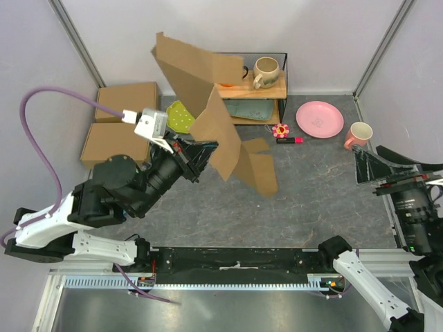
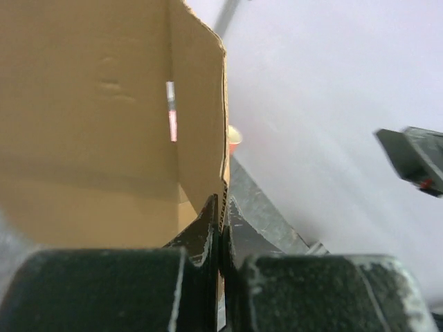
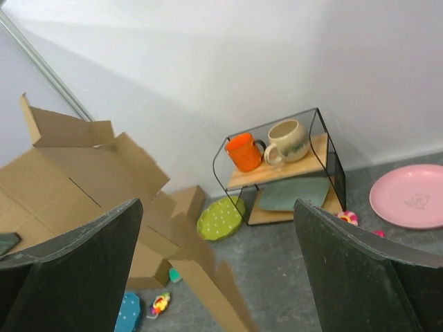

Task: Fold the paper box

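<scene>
The paper box (image 1: pixel 214 117) is a large brown die-cut cardboard sheet with flaps, lifted off the table and standing tilted on edge in the middle. My left gripper (image 1: pixel 201 153) is shut on its lower left edge. In the left wrist view the black fingers (image 2: pixel 208 232) pinch the corrugated edge of the paper box (image 2: pixel 104 124), which fills the left half. My right gripper (image 1: pixel 377 173) hangs open at the right side, away from the sheet. In the right wrist view the wide-apart right gripper (image 3: pixel 218 228) frames the paper box (image 3: pixel 83 180) from a distance.
Two ready-made brown boxes (image 1: pixel 124 121) lie at the back left. A wire shelf (image 1: pixel 259 90) holds an orange mug (image 3: pixel 244 152) and a cream mug (image 1: pixel 266 71). A green dotted plate (image 1: pixel 180 116), a pink plate (image 1: pixel 319 119), a pink mug (image 1: pixel 358 135) and small toys (image 1: pixel 284 133) lie on the grey table.
</scene>
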Robot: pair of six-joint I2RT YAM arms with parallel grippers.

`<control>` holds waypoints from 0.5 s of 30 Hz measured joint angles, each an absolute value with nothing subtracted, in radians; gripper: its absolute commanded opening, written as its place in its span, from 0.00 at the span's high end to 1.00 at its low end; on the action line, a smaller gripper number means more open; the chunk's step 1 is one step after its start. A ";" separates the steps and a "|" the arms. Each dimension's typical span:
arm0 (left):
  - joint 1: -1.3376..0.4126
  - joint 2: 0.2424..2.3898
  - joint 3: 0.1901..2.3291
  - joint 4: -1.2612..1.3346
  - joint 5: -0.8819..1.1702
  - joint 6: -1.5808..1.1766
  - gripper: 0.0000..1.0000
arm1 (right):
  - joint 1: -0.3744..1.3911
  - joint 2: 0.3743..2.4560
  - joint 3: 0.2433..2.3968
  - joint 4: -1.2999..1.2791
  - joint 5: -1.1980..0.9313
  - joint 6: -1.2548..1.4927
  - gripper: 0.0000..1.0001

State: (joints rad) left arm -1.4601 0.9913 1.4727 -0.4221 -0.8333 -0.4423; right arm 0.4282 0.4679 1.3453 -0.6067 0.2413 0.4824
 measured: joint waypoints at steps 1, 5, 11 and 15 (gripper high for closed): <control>-1.460 1.017 1.530 -0.429 -0.802 -0.406 0.98 | 0.428 0.468 1.363 -0.611 0.243 0.482 0.02; -1.460 1.117 1.725 -0.478 -0.626 -0.299 0.98 | 0.428 0.468 1.408 -0.632 0.255 0.482 0.02; -1.460 1.125 1.773 -0.561 -0.449 -0.268 0.98 | 0.428 0.467 1.430 -0.678 0.272 0.474 0.02; -1.460 1.076 1.773 -0.596 -0.391 -0.262 0.98 | 0.428 0.464 1.430 -0.696 0.286 0.463 0.02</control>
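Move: The left fingers already pinch the near edge of the raised paper box sheet; its middle hangs some 12 cm ahead, 1 cm right and 4 cm below that hand. The clear table lies about 12 cm ahead, 14 cm right and 46 cm down. Farther out at table level, the green plate is roughly 38 cm ahead, 9 cm left, and the marker 30 cm ahead, 27 cm right. From the empty right hand the sheet's middle is about 35 cm left, 12 cm ahead, 5 cm lower. Back and up, about 6 cm each with most of the rise coming first, the left hand draws the sheet along by its pinched edge, swerving some 4 cm right before easing halfway back left. Its wrist turns clockwise about 25 degrees and tips up slightly, swinging the sheet round to the right. The right hand, wide open and clear of the sheet, drifts about 2 cm back and left. ##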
